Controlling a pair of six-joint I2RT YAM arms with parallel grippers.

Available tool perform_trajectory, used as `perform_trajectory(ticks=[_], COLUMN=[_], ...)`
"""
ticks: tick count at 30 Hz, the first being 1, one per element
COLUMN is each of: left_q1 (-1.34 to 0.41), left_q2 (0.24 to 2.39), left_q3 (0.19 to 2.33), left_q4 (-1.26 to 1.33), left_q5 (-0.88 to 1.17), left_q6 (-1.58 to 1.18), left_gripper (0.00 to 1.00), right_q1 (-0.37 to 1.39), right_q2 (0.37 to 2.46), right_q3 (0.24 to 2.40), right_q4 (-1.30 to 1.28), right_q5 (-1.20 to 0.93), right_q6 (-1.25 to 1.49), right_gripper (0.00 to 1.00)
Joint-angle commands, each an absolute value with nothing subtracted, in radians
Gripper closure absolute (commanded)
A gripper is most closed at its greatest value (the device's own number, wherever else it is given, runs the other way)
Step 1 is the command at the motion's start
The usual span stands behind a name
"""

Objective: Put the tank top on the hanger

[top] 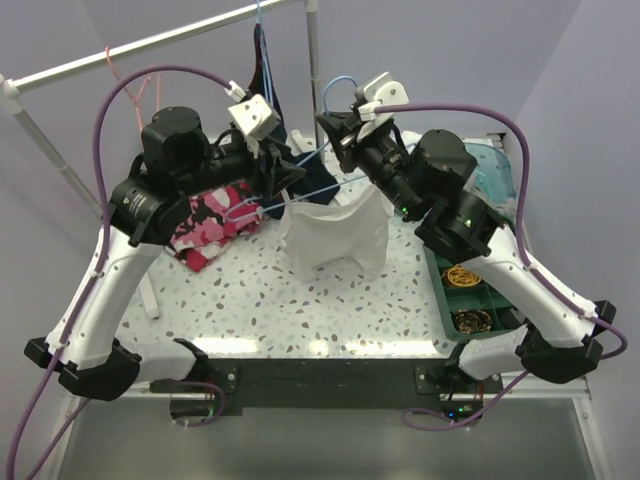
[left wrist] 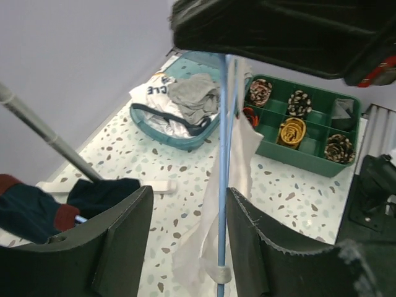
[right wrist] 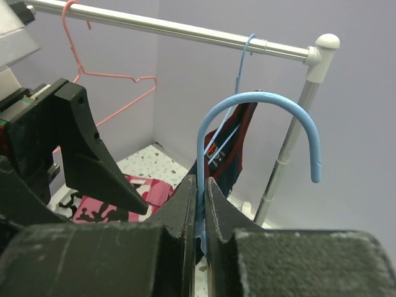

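The light-blue hanger (top: pixel 330 92) is held up over the table, and my right gripper (right wrist: pixel 199 201) is shut on its neck just below the hook (right wrist: pixel 260 99). The white tank top (top: pixel 335 235) hangs limp from the hanger down to the tabletop. In the left wrist view, a blue hanger bar (left wrist: pixel 221 185) and a white strap (left wrist: pixel 204 238) run between the fingers of my left gripper (left wrist: pixel 189 244). It is open, with the bar close to the right finger (left wrist: pixel 266 247). My left gripper (top: pixel 283 175) sits at the hanger's left end.
A pink camouflage garment (top: pixel 215 225) lies at the left. A navy garment (right wrist: pixel 232 154) hangs on another blue hanger from the rail (right wrist: pixel 185 31), beside a pink hanger (right wrist: pixel 105 77). At the right stand a green compartment tray (left wrist: pixel 297 158) and a teal basket (left wrist: pixel 164 133) of clothes.
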State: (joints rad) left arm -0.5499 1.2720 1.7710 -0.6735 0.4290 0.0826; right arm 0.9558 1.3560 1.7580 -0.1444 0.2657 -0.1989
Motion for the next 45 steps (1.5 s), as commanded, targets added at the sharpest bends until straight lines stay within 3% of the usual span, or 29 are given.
perform_trajectory(ticks=[1, 17, 21, 25, 31, 34, 35, 38, 41, 45], left_q1=[-0.541, -0.541, -0.541, -0.541, -0.541, -0.541, -0.541, -0.541, -0.541, -0.541], left_q2=[1.243, 1.197, 1.183, 1.161, 1.077, 1.032, 1.013, 0.974, 0.945, 0.913], left_q3=[1.793, 1.609, 1.583, 1.54, 1.392, 1.342, 1.335, 1.321, 1.328, 1.338], left_q4=[-0.647, -0.604, -0.578, -0.54, -0.388, -0.354, -0.353, -0.38, -0.413, -0.469], left_q5=[0.611, 0.624, 0.615, 0.615, 0.554, 0.523, 0.515, 0.489, 0.443, 0.37], left_q6=[0.086, 0.098, 0.077, 0.046, -0.069, -0.103, -0.106, -0.098, -0.104, -0.124], left_gripper=[0.46, 0.54, 0.72, 0.98, 1.0, 1.0, 1.0, 1.0, 1.0, 1.0], right_q1=[0.962, 0.962, 0.962, 0.962, 0.962, 0.962, 0.963, 0.962, 0.962, 0.962], right_q2=[1.328, 1.359, 1.367, 1.367, 1.364, 1.353, 1.351, 1.342, 1.333, 1.283], right_q3=[1.749, 1.775, 1.779, 1.772, 1.741, 1.711, 1.701, 1.684, 1.686, 1.655], right_q4=[-0.123, -0.126, -0.13, -0.123, -0.103, -0.086, -0.08, -0.071, -0.078, -0.06], right_q5=[0.244, 0.222, 0.219, 0.222, 0.238, 0.244, 0.245, 0.241, 0.238, 0.203], right_q6=[-0.189, -0.181, -0.175, -0.173, -0.167, -0.157, -0.153, -0.13, -0.098, -0.042], right_gripper=[1.0, 1.0, 1.0, 1.0, 1.0, 0.84, 0.66, 0.33, 0.2, 0.11])
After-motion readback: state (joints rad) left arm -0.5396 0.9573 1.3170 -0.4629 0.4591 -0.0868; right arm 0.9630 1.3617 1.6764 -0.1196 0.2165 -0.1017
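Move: The blue hanger's left arm passes between the left hand's open fingers; the spot it will grip is about 3 cm back, 1 cm right and 5 cm below, with the white tank top hanging some 9 cm right, 3 cm back and 18 cm below that hand. A dark top on the rail is roughly 20 cm ahead, 2 cm left and 10 cm below. From the right hand, still pinching the hanger's neck, that grip spot lies about 7 cm left, 6 cm back and 14 cm down. The open left hand slides down and back by roughly 5 cm along the blue hanger's left arm, turning some 10 degrees clockwise, and shuts its fingers on that arm while the right hand keeps hold of the neck and eases slightly left. Then the left hand draws the hanger farther back and to the left, dipping before it rises a little, and the right hand opens wide around the neck to give up its grip, sinking a few centimetres in all. ##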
